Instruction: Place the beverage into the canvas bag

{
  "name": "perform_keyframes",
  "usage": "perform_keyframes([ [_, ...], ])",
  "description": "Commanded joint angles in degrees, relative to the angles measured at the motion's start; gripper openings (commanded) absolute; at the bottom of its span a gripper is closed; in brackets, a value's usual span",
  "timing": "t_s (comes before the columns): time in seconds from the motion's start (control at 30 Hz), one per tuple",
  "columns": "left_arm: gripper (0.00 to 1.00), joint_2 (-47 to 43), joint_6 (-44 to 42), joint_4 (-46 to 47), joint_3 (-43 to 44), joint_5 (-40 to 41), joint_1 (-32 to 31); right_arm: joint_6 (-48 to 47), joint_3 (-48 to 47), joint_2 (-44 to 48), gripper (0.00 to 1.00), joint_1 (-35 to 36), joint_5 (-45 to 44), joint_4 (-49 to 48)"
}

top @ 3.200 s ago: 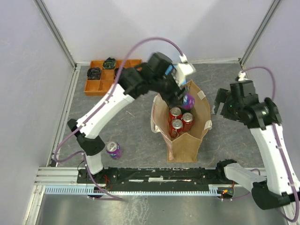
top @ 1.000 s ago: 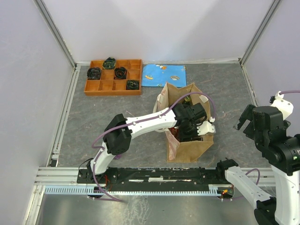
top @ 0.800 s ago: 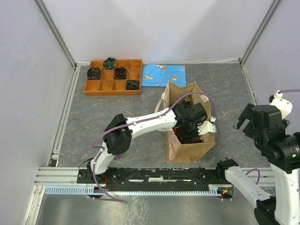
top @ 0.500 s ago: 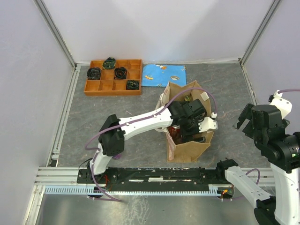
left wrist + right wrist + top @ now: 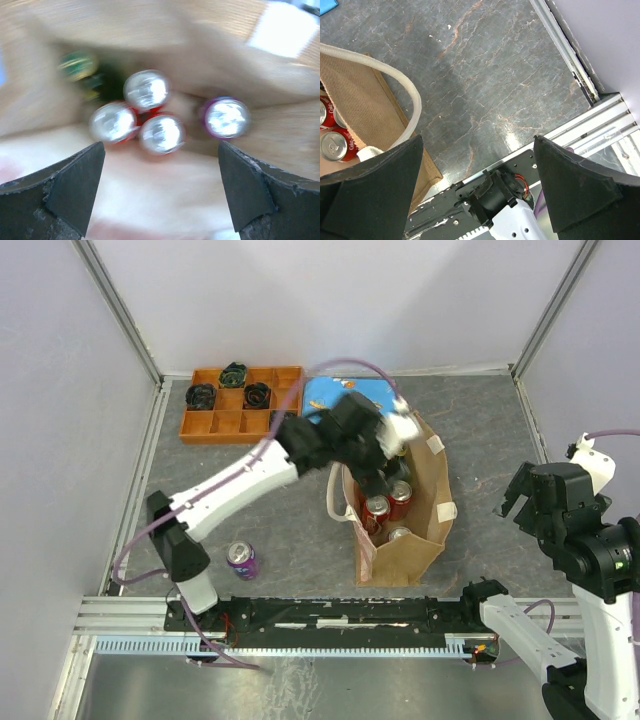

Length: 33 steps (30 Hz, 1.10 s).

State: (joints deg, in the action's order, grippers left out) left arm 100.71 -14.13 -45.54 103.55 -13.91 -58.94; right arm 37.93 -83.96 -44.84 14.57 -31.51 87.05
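The canvas bag point(image 5: 412, 540) stands open on the table, tan with off-white handles. My left gripper point(image 5: 383, 472) hovers just above its mouth, open and empty. In the blurred left wrist view that gripper point(image 5: 161, 147) looks down on a purple beverage can point(image 5: 226, 117) standing inside the bag beside three red cans point(image 5: 146, 90). Another purple can point(image 5: 241, 560) stands on the table left of the bag. My right gripper point(image 5: 515, 500) hangs open to the right of the bag, holding nothing; in its own view the gripper point(image 5: 477, 140) is over bare table, with the bag point(image 5: 360, 107) at the left.
An orange compartment tray point(image 5: 215, 422) with dark coiled items sits at the back left. A blue packet point(image 5: 325, 395) lies behind the bag. A metal rail point(image 5: 330, 615) runs along the near edge, and white walls enclose the table.
My left gripper opened inside the bag and has risen out of it, leaving the purple can inside. The bag has settled upright. The right arm has moved further right.
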Motion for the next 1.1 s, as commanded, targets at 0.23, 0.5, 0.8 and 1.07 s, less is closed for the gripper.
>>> perform_keyframes([
  [0.23, 1.0, -16.2, -2.0, -20.4, -3.5, 3.2, 33.0, 0.8, 4.6, 0.6, 0.99, -0.1, 1.7, -4.9],
  [0.5, 0.99, -43.2, -18.3, -24.2, -37.1, 4.2, 34.3, -0.2, 6.7, -0.9, 0.99, 0.0, 4.0, -7.9],
  [0.8, 0.99, -48.7, -19.4, -20.8, -52.5, 2.9, 34.4, -0.1, 7.8, -1.5, 0.99, -0.1, 5.7, -8.8],
  [1.07, 0.99, -47.2, -21.6, -16.9, -58.9, 3.2, 34.3, 0.2, 6.5, -0.9, 0.99, -0.1, 4.8, -6.7],
])
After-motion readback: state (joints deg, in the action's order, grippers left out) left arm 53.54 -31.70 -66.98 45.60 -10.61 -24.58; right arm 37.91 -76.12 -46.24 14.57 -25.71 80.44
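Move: The purple can still on the table lies about 34 cm to the left hand's left, 10 cm back and 21 cm below. Straight under that hand is the open canvas bag, its middle some 4 cm ahead and 2 cm right; in it the three red cans centre around 4 cm ahead and 1 cm left, the bagged purple can 4 cm back and 3 cm right. From the right hand the loose can is roughly 56 cm left, 3 cm back, 26 cm below. Leftwards in a fast arc, the empty left hand first rises 5 cm and swings about 15 cm forward, away from the bag, then curls back and sinks some 20 cm to the loose purple can, slowing. Its wrist turns the fingers nearly straight down, wide open at the lid, with no grip yet. The right hand eases about 5 cm down, left and forward towards the bag, still open. ##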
